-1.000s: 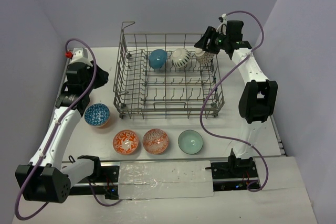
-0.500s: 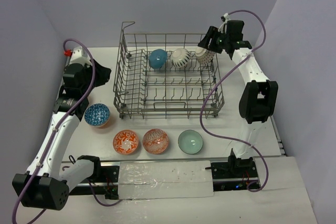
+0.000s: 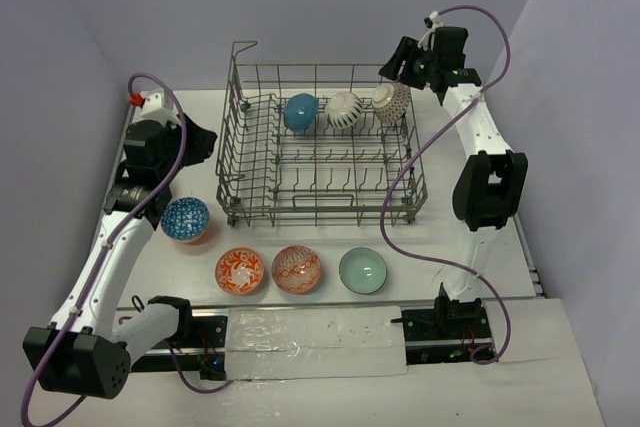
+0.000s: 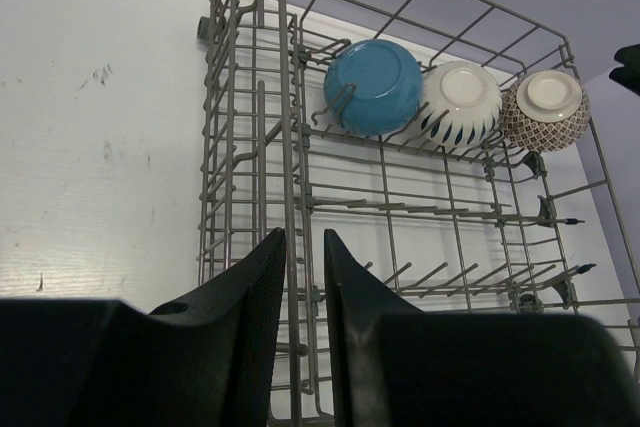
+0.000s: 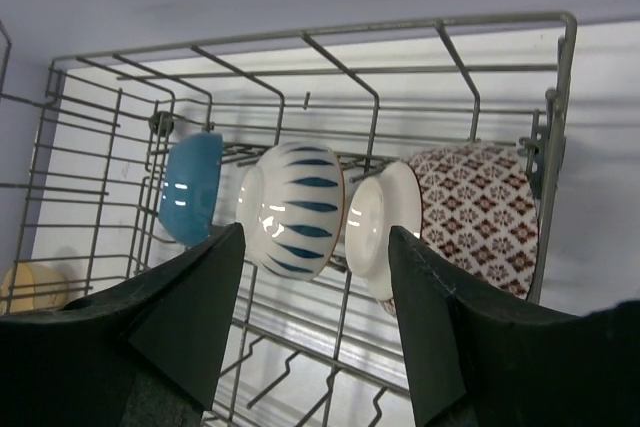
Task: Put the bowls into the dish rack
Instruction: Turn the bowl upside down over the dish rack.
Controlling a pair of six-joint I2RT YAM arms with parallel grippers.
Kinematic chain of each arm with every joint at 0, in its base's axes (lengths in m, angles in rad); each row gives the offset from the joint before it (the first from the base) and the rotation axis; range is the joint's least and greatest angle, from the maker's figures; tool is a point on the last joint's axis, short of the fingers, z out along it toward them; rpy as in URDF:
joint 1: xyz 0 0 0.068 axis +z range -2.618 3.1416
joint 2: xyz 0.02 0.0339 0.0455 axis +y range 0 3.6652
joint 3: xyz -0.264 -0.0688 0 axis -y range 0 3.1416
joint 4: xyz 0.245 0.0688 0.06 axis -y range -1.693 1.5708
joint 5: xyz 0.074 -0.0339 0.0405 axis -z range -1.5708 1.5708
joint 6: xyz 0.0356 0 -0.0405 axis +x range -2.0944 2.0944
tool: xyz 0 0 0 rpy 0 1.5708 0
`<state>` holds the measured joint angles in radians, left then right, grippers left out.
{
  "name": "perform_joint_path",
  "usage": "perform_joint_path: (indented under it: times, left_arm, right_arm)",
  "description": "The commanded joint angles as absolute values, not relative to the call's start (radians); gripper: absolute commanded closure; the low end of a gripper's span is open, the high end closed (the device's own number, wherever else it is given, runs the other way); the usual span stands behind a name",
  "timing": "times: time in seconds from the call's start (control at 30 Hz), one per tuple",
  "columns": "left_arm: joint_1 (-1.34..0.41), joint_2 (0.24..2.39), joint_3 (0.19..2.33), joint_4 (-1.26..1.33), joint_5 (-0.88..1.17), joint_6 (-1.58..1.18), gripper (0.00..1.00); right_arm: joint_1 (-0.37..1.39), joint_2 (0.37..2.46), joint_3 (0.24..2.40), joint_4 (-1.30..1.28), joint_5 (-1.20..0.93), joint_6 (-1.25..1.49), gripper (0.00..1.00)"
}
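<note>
The grey wire dish rack [image 3: 243, 162] stands mid-table. Along its back row three bowls rest on edge: teal-blue [image 3: 300, 112], white striped [image 3: 344, 110] and brown-patterned [image 3: 391, 103]. On the table in front lie a blue-white bowl [image 3: 185, 219], two orange-red patterned bowls [image 3: 240, 270] [image 3: 296, 268] and a pale green bowl [image 3: 362, 270]. My right gripper [image 3: 399, 64] hangs open and empty above the rack's back right corner, over the brown-patterned bowl [image 5: 470, 212]. My left gripper [image 3: 203, 139] hovers left of the rack [image 4: 260, 147], its jaws a narrow gap apart with nothing between them.
A tan round thing [image 5: 25, 287] shows through the rack's far left side in the right wrist view. Rows of upright tines [image 3: 320, 179] fill the rack's front half. The arm bases and a white mat [image 3: 315, 339] line the near edge.
My right gripper has lifted up and back from the brown-patterned bowl, which stays in the rack. The left gripper has shifted slightly toward the rack.
</note>
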<state>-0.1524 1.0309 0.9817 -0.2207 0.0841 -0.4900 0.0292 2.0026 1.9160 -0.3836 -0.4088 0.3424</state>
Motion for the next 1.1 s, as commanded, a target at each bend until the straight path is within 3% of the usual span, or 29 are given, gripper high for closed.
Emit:
perform_joint_path:
  times: [0.0,0.4,1.07]
  left_arm:
    - [-0.163,1.051,1.003,-0.184,0.121,-0.469,0.72]
    - [-0.169,1.074,1.015,-0.201,0.12,-0.466,0.72]
    - [-0.169,1.077,1.019,-0.213,0.107,-0.471,0.72]
  right_arm:
    - [0.031,2.04,2.0,-0.383,-0.408,0.331,0.33]
    - [0.052,2.102,1.987,-0.393,-0.399,0.308,0.33]
    - [0.086,2.079,1.783,-0.337,-0.374,0.276,0.33]
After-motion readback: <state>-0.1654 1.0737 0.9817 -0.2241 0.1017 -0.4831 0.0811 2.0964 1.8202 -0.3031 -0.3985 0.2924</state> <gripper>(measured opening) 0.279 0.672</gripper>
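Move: Over the far right corner of the dish rack hangs the right hand; the brown-patterned bowl it comes down to sits about 12 cm below, some 2 cm farther out and 2 cm to its right. At the bowl's height, the striped bowl lies about 10 cm left of the hand and 1 cm out, the blue bowl 20 cm left and level with it. From the left hand the brown-patterned bowl is some 23 cm ahead, 41 cm right and 15 cm below. Sinking about 8 cm in all, the right hand eases forward a couple of cm as it drops, sidles some 2.5 cm left, then dips more steeply while drawing back slightly. Its open fingers come down on the left side of the brown-patterned bowl, one tip at the bowl's foot; the gap between them stays unchanged. ##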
